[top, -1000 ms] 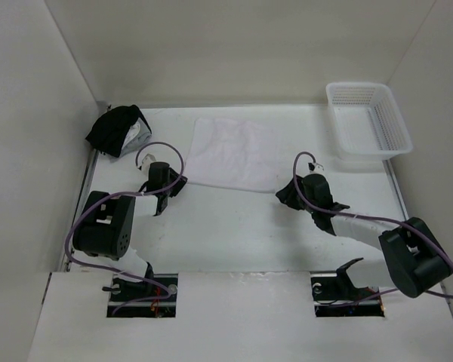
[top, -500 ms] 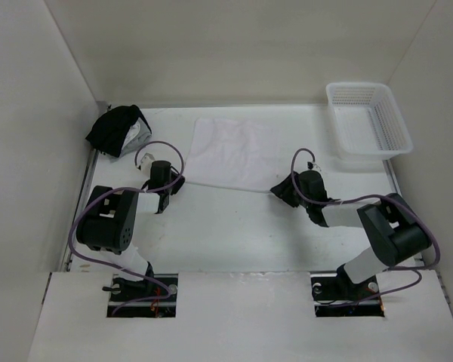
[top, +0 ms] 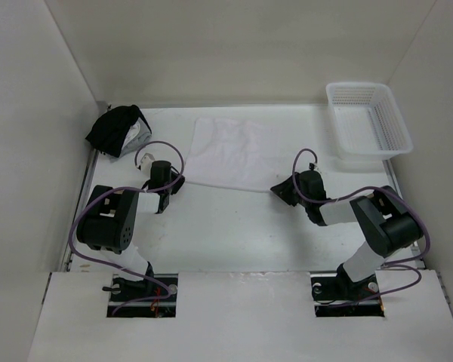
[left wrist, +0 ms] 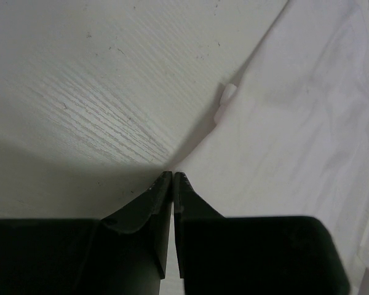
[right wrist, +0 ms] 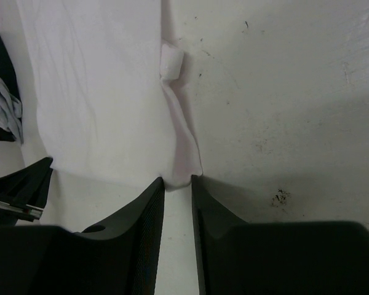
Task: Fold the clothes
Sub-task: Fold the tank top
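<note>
The clothes (top: 230, 151), one thin white garment with a pinkish tint, lie spread flat at the back middle of the table. My left gripper (top: 168, 183) is at the near left corner. In the left wrist view its jaws (left wrist: 173, 175) are pressed together with the corner of the clothes (left wrist: 295, 123) running into the tips. My right gripper (top: 281, 188) is at the near right corner. There its jaws (right wrist: 178, 179) stand a little apart, with the bunched corner of the clothes (right wrist: 98, 92) between the tips. A small white tag (right wrist: 171, 61) sticks out of the hem.
A white plastic basket (top: 368, 121) stands at the back right. A black-and-grey bundle of cloth (top: 119, 130) lies at the back left against the wall. White walls close in the table on three sides.
The left jaws have closed at the near left corner. The right gripper slid left to the near right corner as its arm folded in. Its jaws widened, then narrowed round the cloth.
</note>
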Robot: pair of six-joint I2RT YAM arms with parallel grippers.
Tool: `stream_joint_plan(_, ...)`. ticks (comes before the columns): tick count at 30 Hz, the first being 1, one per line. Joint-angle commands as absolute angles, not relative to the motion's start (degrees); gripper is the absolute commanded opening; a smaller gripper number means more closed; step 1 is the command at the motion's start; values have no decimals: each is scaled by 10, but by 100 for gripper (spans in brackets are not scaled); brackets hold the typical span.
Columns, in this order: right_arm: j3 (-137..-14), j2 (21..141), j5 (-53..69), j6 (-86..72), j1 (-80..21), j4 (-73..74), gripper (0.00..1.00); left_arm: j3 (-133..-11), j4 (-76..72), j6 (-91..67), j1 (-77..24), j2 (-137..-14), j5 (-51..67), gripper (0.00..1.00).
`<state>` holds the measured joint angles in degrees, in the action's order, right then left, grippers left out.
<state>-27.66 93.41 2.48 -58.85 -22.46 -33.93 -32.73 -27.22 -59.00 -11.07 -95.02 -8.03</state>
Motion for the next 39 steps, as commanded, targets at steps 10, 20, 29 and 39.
stream_joint_plan(10,-295,940,-14,-583,-221,-369,2,-332,-294,-596,-116,-941,-89,0)
stream_joint_plan(20,-239,586,-87,-492,-288,-170,0,-253,-180,-561,-141,-596,-96,0)
stream_joint_plan(29,-403,231,-264,-457,-493,242,0,-383,165,-510,-273,-188,-230,0)
stream_joint_plan(39,-472,314,-355,-412,-612,241,2,-386,143,-479,-331,-241,-291,0)
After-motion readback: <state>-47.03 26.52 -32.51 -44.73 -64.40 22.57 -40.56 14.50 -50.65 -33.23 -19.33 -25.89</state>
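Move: The tank top lies flat, its middle some 7 cm ahead and 13 cm right of the left hand, whose shut fingers already pinch the near left corner. From the right hand that middle is about 10 cm ahead and 11 cm left, the near right corner sitting between its half-open fingers. The clothes pile lies roughly 12 cm ahead and 16 cm left of the left hand; the basket about 18 cm ahead and 24 cm right of the right hand. Right fingers shut on the corner, then both hands lift some 30 cm and draw back 18, tips tilting up. ##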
